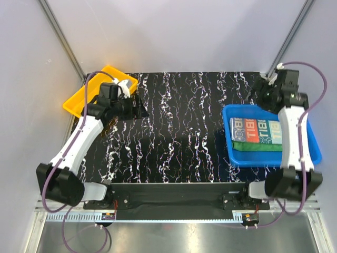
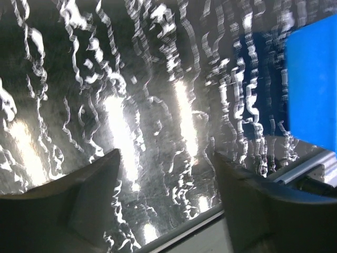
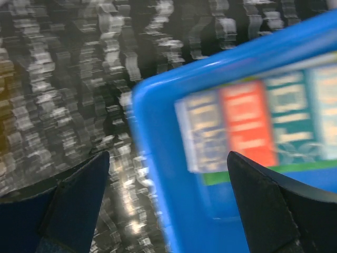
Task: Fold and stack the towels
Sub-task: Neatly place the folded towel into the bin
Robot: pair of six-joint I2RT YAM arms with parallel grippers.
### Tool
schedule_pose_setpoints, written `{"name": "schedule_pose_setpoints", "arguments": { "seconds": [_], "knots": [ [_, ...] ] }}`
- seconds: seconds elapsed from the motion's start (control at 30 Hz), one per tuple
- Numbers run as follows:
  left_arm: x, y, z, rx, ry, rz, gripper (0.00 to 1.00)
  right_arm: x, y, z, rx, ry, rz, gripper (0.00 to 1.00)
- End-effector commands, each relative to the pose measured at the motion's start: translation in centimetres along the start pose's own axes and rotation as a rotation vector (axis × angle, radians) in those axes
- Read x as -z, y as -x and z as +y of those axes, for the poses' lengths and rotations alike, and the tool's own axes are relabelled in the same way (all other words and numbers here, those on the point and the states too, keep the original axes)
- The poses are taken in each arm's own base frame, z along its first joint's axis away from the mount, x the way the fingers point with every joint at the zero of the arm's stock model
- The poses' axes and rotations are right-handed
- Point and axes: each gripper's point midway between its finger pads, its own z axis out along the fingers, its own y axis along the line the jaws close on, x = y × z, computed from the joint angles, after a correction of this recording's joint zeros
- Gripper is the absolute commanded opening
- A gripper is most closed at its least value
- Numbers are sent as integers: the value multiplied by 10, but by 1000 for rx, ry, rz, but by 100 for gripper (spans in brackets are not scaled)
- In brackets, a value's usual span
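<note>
Two folded towels lie stacked in the blue bin (image 1: 310, 145) at the right. The white and teal towel with red-orange print (image 1: 255, 130) is on top, and a green towel (image 1: 258, 147) shows along its near edge. My right gripper (image 1: 261, 88) hovers open and empty just behind the bin's back left corner. In the right wrist view, motion-blurred, the printed towel (image 3: 247, 124) and green towel (image 3: 231, 176) lie in the bin (image 3: 152, 132) ahead of my right gripper (image 3: 168, 154). My left gripper (image 1: 138, 108) is open and empty over the table's back left, beside the yellow tray.
A yellow tray (image 1: 84, 100) sits at the table's back left corner. The black marbled table (image 1: 179, 126) spreads between the arms. The left wrist view, past my left gripper (image 2: 167, 153), shows the table and the bin (image 2: 313, 79) far off.
</note>
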Motion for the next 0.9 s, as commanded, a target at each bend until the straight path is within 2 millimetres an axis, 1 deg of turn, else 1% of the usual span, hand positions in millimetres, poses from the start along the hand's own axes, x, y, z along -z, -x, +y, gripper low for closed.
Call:
{"name": "schedule_pose_setpoints", "arguments": {
  "seconds": [0.0,0.03,0.07,0.13,0.17,0.2,0.23,0.27,0.3,0.33,0.37,0.4,0.43,0.47,0.63,0.77,0.87],
  "knots": [
    [47,49,-51,-104,-162,-204,86,44,2,78,-75,390,-82,100],
    [55,57,-60,-123,-192,-238,98,52,2,90,-55,443,-108,100],
    [62,60,-69,-141,-230,-251,99,66,-2,95,-40,487,-125,100],
    [79,68,-80,-171,-255,-299,99,81,-2,102,-71,529,-159,100],
    [83,69,-82,-190,-262,-310,99,91,-8,103,-79,552,-171,100],
    [95,72,-89,-217,-278,-352,99,97,-12,104,-77,570,-175,100],
    [101,72,-90,-229,-284,-371,99,102,-13,105,-77,585,-191,100],
    [106,72,-93,-242,-294,-393,99,108,-22,106,-73,608,-193,100],
    [122,75,-103,-281,-329,-459,99,111,-24,106,-55,622,-213,100],
    [120,69,-100,-284,-334,-463,99,109,-31,104,-57,621,-209,100],
    [131,67,-102,-300,-337,-504,99,117,-33,103,-51,628,-233,100],
    [135,69,-103,-307,-337,-534,99,119,-33,103,-50,634,-247,100],
    [131,64,-97,-302,-325,-536,99,117,-39,102,-58,638,-241,100],
    [134,62,-97,-308,-323,-543,99,124,-39,103,-58,653,-261,100],
    [130,55,-93,-302,-309,-499,99,127,-46,106,-22,690,-267,100],
    [130,53,-94,-298,-316,-496,99,124,-44,108,19,696,-269,100],
    [133,55,-95,-302,-318,-507,99,131,-42,110,41,705,-278,100]
  ]
}}
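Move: The lettered towel that I've just laid on the stack lies about 21 cm below my open right hand, some 5 cm back and 4 cm to its right. The blue bin around it has its middle roughly 6 cm farther right than that towel's. The green towel at the bottom shows along the near side, about 2 cm nearer me. From my left hand the lettered towel is some 46 cm to the right, about 2 cm back and 17 cm down. I draw my empty right hand away from the stack, about 12 cm left, 8 cm back and 7 cm up, fingers still wide open while the wrist lifts their tips and swings them left, and then I hold it there. Meanwhile my left hand rises clear of the bare table by some 15 cm, easing back 5 cm, tips lifting about 30 degrees, its fingers spreading from three-quarters to fully open. ##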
